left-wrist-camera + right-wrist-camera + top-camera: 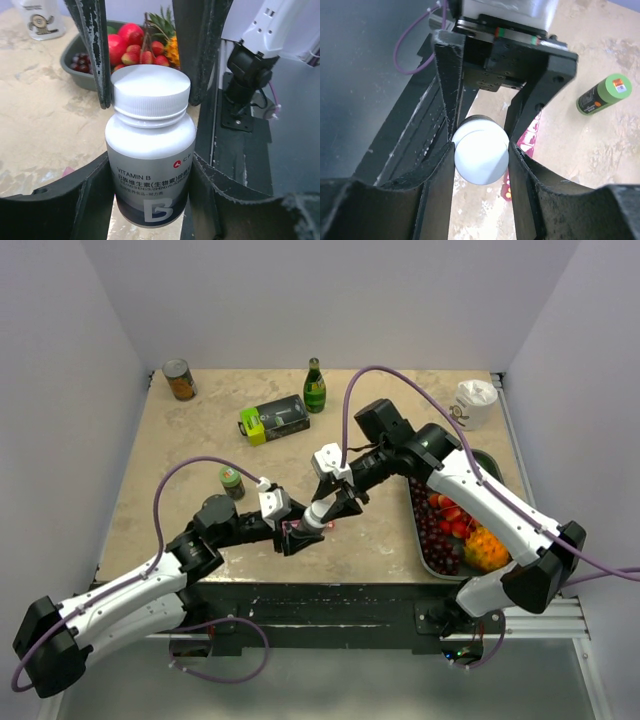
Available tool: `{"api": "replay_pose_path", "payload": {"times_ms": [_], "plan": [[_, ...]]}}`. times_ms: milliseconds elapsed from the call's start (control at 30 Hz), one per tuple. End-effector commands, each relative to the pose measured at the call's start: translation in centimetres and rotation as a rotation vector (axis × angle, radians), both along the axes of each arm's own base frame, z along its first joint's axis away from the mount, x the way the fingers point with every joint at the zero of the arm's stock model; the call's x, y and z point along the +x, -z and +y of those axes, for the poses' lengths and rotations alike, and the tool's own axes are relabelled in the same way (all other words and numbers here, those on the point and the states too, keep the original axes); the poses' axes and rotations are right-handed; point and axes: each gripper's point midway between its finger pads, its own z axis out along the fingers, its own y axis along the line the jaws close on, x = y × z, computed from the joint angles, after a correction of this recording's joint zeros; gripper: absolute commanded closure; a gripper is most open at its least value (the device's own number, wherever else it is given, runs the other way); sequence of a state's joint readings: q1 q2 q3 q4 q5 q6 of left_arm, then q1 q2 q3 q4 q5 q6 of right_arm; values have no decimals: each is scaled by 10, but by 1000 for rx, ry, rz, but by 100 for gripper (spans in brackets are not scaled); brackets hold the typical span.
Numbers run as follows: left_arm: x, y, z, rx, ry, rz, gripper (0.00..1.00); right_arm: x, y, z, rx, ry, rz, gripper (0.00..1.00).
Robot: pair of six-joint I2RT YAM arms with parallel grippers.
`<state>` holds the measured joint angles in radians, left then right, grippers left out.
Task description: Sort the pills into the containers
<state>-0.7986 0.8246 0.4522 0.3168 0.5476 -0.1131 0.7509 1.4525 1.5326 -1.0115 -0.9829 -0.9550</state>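
A white Vitamin B bottle [150, 165] with a white screw cap [150, 92] is held above the table near its front edge. My left gripper [150, 162] is shut on the bottle's body; in the top view it [297, 533] sits just left of the bottle [318, 516]. My right gripper [481, 150] is shut on the cap [480, 156] from the far side; in the top view it [338, 505] meets the left gripper. The pink pill organiser [529, 137] lies on the table under the bottle, mostly hidden. No loose pills show.
A dark fruit tray [478, 462] stands at the right, also in the left wrist view [75, 60]. A small green bottle [232, 481] stands left of the grippers. A can [180, 379], a green glass bottle [315, 386], a green-black box [273, 420] and a white cup [474, 403] are at the back.
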Motion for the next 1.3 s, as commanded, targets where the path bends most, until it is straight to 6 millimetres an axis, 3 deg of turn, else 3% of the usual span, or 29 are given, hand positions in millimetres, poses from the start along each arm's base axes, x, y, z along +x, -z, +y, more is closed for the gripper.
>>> {"api": "replay_pose_path", "payload": {"times_ms": [0, 133, 400, 533, 633, 700, 833, 900, 933, 1000, 1100, 1200, 1267], "plan": [[28, -79, 17, -241, -189, -248, 100, 1, 4, 8, -44, 174, 190, 68], [49, -94, 27, -292, -321, -308, 100, 26, 7, 19, -51, 372, 291, 79], [101, -100, 48, -327, -616, -326, 100, 80, 39, 21, -129, 746, 345, 86], [118, -99, 48, -333, -687, -299, 100, 91, 52, 27, -142, 800, 374, 84], [122, -90, 42, -319, -678, -280, 100, 87, 47, 35, -136, 759, 411, 74], [119, -80, 37, -295, -647, -272, 100, 85, 33, 38, -112, 722, 402, 65], [106, -58, 35, -228, -575, -258, 100, 81, -5, 32, -32, 636, 370, 24], [97, -50, 37, -211, -535, -253, 100, 85, -30, 23, 32, 607, 317, 13], [91, -41, 34, -179, -495, -237, 100, 80, -36, 19, 46, 557, 300, 2], [78, -32, 33, -147, -426, -221, 100, 79, -55, 8, 88, 508, 247, 1], [58, -28, 30, -122, -322, -202, 100, 58, -69, -6, 108, 344, 104, 1], [37, -28, 22, -112, -199, -176, 100, 33, -68, -20, 112, 183, -23, 1], [19, -33, 14, -122, -89, -165, 100, 13, -57, -28, 93, 58, -75, 1]]}}
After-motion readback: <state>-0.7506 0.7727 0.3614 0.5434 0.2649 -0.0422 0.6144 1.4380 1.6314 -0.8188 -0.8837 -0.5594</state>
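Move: The white bottle's cap is already between the right hand's fingertips, right at that hand; from the left hand, which grips the bottle's body, the cap lies straight above by about 4 cm. The pink pill box lies on the table roughly 4 cm ahead and 4 cm to the left of the left hand, some 19 cm below. The green-lidded jar stands about 12 cm ahead and 20 cm left of that hand, the green-black box around 30 cm ahead and 10 cm left. The bottle, body in the left fingers and cap in the right, is carried some 11 cm forward, a little left and lastly down, while the left hand turns counter-clockwise about 35 degrees and the right clockwise over 40, twisting the cap tighter. Then the right fingers open wide off the cap and that hand rises, drawing right and back, as the left, still gripping the bottle, pulls back and up about 5 cm, unwinding partway. ##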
